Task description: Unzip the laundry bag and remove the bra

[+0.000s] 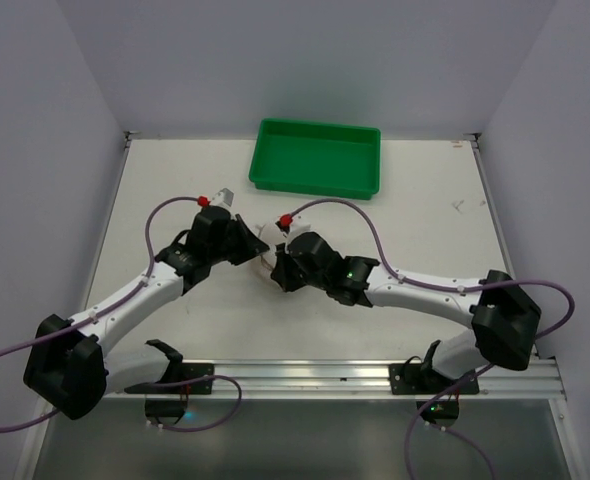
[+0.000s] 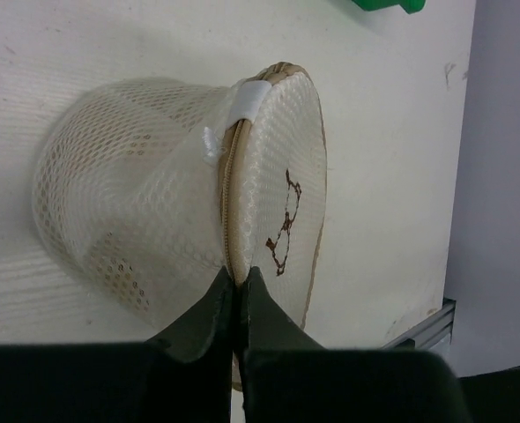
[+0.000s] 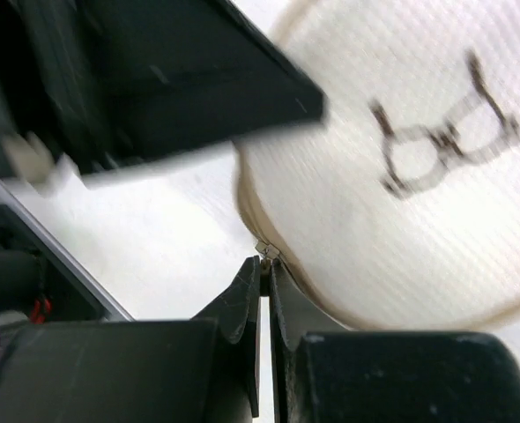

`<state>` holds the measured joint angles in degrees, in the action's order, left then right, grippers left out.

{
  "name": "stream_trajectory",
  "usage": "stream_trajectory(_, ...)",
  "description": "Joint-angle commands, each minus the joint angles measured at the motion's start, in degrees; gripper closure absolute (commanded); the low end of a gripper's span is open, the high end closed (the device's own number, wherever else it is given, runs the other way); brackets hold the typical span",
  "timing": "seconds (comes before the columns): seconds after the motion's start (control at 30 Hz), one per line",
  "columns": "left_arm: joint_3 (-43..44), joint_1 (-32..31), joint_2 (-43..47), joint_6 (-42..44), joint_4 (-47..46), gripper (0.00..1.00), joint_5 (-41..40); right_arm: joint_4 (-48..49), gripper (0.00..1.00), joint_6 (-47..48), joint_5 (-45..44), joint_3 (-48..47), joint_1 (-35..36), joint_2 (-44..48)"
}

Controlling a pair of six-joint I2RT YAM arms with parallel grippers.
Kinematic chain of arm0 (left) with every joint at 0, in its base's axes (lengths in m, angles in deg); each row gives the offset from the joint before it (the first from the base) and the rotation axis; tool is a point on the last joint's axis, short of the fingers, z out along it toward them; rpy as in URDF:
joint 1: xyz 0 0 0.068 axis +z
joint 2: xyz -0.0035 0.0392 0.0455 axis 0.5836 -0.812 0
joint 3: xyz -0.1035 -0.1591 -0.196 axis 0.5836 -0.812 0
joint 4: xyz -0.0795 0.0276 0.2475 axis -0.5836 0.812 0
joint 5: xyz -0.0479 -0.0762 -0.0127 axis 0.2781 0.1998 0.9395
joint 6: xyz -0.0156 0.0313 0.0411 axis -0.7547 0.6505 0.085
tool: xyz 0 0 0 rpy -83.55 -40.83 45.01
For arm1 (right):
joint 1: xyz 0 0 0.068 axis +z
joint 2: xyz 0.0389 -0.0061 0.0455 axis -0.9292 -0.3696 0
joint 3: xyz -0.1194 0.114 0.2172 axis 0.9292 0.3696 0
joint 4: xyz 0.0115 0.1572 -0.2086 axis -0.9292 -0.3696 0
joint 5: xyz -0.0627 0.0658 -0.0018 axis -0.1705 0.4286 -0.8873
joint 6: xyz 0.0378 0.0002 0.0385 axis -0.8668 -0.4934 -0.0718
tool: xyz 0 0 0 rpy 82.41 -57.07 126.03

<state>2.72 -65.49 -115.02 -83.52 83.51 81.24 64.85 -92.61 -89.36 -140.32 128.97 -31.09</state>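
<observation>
The laundry bag (image 2: 128,189), a round cream mesh pouch, is held up off the table by both grippers. Its flat face with a small bra drawing (image 3: 419,150) is turned towards the right arm. My left gripper (image 2: 236,278) is shut on the bag's tan zipper seam at the rim. My right gripper (image 3: 265,262) is shut on the small zipper pull (image 3: 267,251) at the bag's lower rim. In the top view the bag (image 1: 266,252) shows only as a white patch between the left gripper (image 1: 250,246) and the right gripper (image 1: 280,266). The bra itself is hidden.
A green rectangular tray (image 1: 317,158) stands at the back of the table, behind the bag; its corner (image 2: 385,4) shows in the left wrist view. The left arm's black body (image 3: 154,79) hangs close above the right gripper. Grey walls enclose the table on three sides.
</observation>
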Motion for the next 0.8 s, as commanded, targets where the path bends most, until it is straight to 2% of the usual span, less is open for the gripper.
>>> stream_trajectory(0.0, 3.06, 0.25, -0.06, 1.94, 0.39, 1.00, -3.23, -1.83, 1.00, 1.35, -4.07, 6.30, -1.16, 6.46)
stream_trajectory(0.1, 3.42, 2.09, -0.50, 3.79, 1.28, 1.00, -2.01, -2.89, 1.00, 1.70, -3.12, 13.77, -6.24, 12.44)
stream_trajectory(0.13, 3.25, 2.70, -0.59, 4.23, 1.28, 1.00, -0.09, -2.89, 1.00, 2.23, -1.54, 15.44, -9.83, 14.02)
stream_trajectory(0.23, 2.63, 5.60, -0.58, 6.59, 1.36, 1.00, 3.70, -4.64, 1.00, 5.21, -2.84, 18.97, -13.89, 18.42)
stream_trajectory(0.33, 3.94, 8.50, -2.33, 11.42, 1.63, 1.00, 8.43, -5.62, 1.00, 7.24, -1.45, 18.19, -14.08, 19.83)
stream_trajectory(0.4, 5.70, 9.39, -4.09, 15.45, 1.19, 1.00, 10.38, -3.09, 1.00, 7.77, 5.21, 17.22, -13.73, 19.31)
stream_trajectory(0.47, 9.03, 9.39, -7.25, 17.41, 0.23, 0.91, 11.96, -1.41, 1.00, 7.07, 9.18, 16.17, -12.07, 17.82)
stream_trajectory(0.6, 18.07, 9.39, -14.02, 19.61, -2.49, 0.69, 13.03, 0.27, 1.00, 5.05, 10.42, 7.57, -6.62, 10.80)
stream_trajectory(0.63, 19.49, 9.48, -16.38, 19.61, -2.76, 0.57, 13.29, 0.53, 1.00, 4.52, 10.51, 5.90, -4.44, 8.00)
stream_trajectory(0.7, 22.91, 9.65, -18.07, 19.17, -3.47, 0.42, 13.90, 2.72, 1.00, 1.99, 12.52, 1.42, -3.01, 5.43)
stream_trajectory(0.73, 23.45, 9.74, -18.34, 19.00, -3.73, 0.19, 14.69, 3.69, 1.00, 1.01, 14.10, 0.18, -2.66, 4.11)
stream_trajectory(0.77, 23.63, 9.74, -17.82, 18.47, -3.91, 0.07, 14.70, 4.22, 1.00, -0.13, 14.81, -1.14, -2.57, 1.58)
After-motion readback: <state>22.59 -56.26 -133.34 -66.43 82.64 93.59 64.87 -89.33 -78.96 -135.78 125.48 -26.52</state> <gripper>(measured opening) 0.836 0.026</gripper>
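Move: Ahead of the left hand, which holds the laundry bag's rim, the far rim with its white tag lies about 7 cm out and 3 cm to the right, slightly lower. The bag body's middle is some 3 cm ahead and 6 cm below; the green bin is roughly 28 cm ahead, 12 cm right and 12 cm lower. From the right hand, shut on the zipper pull, the tagged rim is about 13 cm ahead and 1 cm left, the body's middle 9 cm ahead and 2 cm left. Keeping its pinch on the zipper pull, the right hand sweeps about 12 cm to the right, dipping a little, then swings back left nearly as far. The left hand first holds the rim almost still, then opens wide, lets go and reaches some 9 cm forward and 3 cm up towards the tagged far rim, turning about 10 degrees clockwise. ##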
